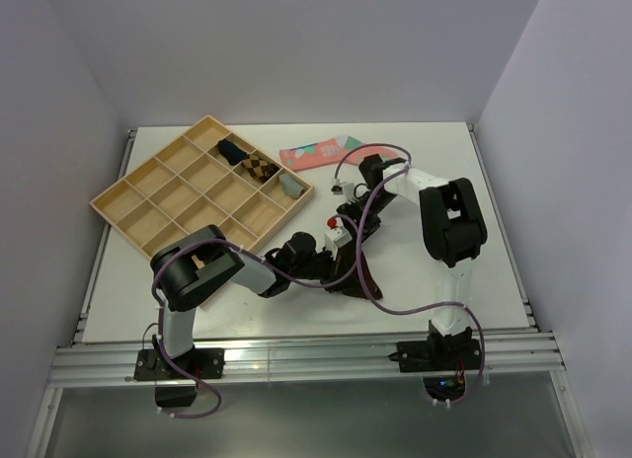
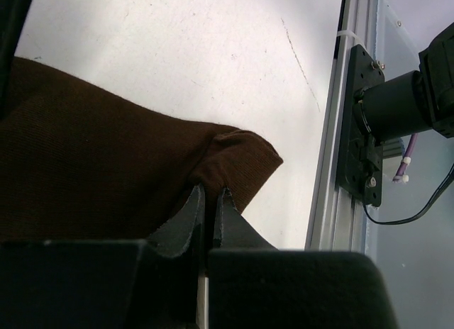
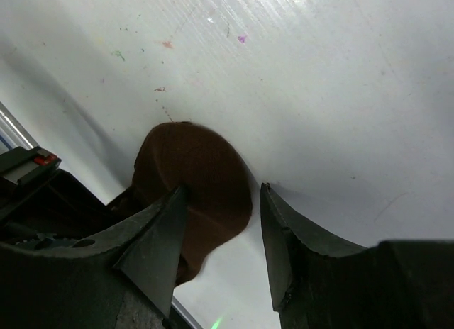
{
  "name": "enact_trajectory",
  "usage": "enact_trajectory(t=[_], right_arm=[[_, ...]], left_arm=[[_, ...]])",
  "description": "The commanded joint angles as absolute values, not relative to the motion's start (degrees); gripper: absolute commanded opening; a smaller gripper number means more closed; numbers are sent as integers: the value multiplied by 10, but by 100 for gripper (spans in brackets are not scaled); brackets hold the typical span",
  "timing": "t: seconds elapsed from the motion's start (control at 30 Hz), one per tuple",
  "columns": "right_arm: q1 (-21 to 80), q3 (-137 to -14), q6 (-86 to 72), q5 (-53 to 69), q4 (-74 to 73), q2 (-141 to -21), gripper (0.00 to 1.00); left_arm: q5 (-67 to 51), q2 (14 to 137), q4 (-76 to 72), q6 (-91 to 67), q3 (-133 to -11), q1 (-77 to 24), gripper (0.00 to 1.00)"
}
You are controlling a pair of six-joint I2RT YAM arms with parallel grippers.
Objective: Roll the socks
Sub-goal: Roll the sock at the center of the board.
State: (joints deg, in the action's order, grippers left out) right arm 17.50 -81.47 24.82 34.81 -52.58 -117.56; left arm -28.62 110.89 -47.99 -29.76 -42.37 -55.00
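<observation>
A dark brown sock (image 1: 350, 280) lies bunched on the white table between the two arms. In the left wrist view it fills the left half (image 2: 92, 159). My left gripper (image 2: 211, 192) is shut on a folded corner of its edge, and the fabric rises into a small ridge at the fingertips. In the top view that gripper (image 1: 330, 270) sits at the sock's left side. My right gripper (image 3: 223, 192) stands open just above the table. The sock's rounded end (image 3: 198, 173) lies between and behind its fingers, nearer the left finger, and neither pad visibly presses it.
A wooden compartment tray (image 1: 148, 206) stands at the back left and holds a dark bundle (image 1: 232, 150), a checked one (image 1: 259, 166) and a small grey one (image 1: 289, 186). A pink patterned sock (image 1: 321, 150) lies behind the arms. The table's metal rail (image 2: 333, 130) runs close by.
</observation>
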Motion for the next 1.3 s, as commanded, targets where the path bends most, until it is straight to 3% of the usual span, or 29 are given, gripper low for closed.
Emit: enact_trajectory(t=[0.0, 0.1, 0.2, 0.23, 0.3, 0.43, 1.27], right_arm=[[185, -794, 243, 315, -500, -1167, 54], [187, -779, 244, 298, -494, -1163, 50], [187, -764, 243, 275, -485, -1158, 38], [188, -756, 238, 266, -476, -1154, 23], [184, -746, 235, 263, -469, -1144, 11], [173, -739, 214, 240, -448, -1121, 1], [134, -710, 185, 172, -366, -1049, 0]], left_arm=[[-301, 1123, -436, -297, -410, -558, 0], [-298, 1118, -437, -298, -409, -558, 0], [-299, 1111, -442, -301, -403, -558, 0], [-298, 1109, -443, -303, -403, -558, 0], [-302, 1104, -446, -309, -401, -558, 0], [-309, 1091, -452, -323, -395, -558, 0], [-374, 1209, -270, -433, -522, -520, 0]])
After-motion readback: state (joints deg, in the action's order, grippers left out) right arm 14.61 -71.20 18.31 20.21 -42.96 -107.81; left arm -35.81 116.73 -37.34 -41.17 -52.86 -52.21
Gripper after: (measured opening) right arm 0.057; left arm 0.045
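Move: The far end of the brown sock lies just under the right hand's open fingers, about 1 cm nearer the base and 1 cm lower. From the left hand, which already pinches the sock near its near end, that far end is some 12 cm ahead and 8 cm to the right. The pink sock is roughly 20 cm ahead of the right hand and 8 cm left; the grey roll in the tray sits about 12 cm ahead and 21 cm left of the right hand. The right hand eases about 1.5 cm back and 1 cm down onto the sock's far end and shuts its fingers on the edge, then draws that pinched edge about 5 cm to the right and nearly 3 cm forward, low over the table, while its fingers tip steeper and turn roughly 10 degrees clockwise. The left hand keeps its pinch on the near end, gives about 1 cm back, then goes some 2 cm right and 2 cm forward, following the right hand sideways and rolling its top forward by 15 degrees or so. ##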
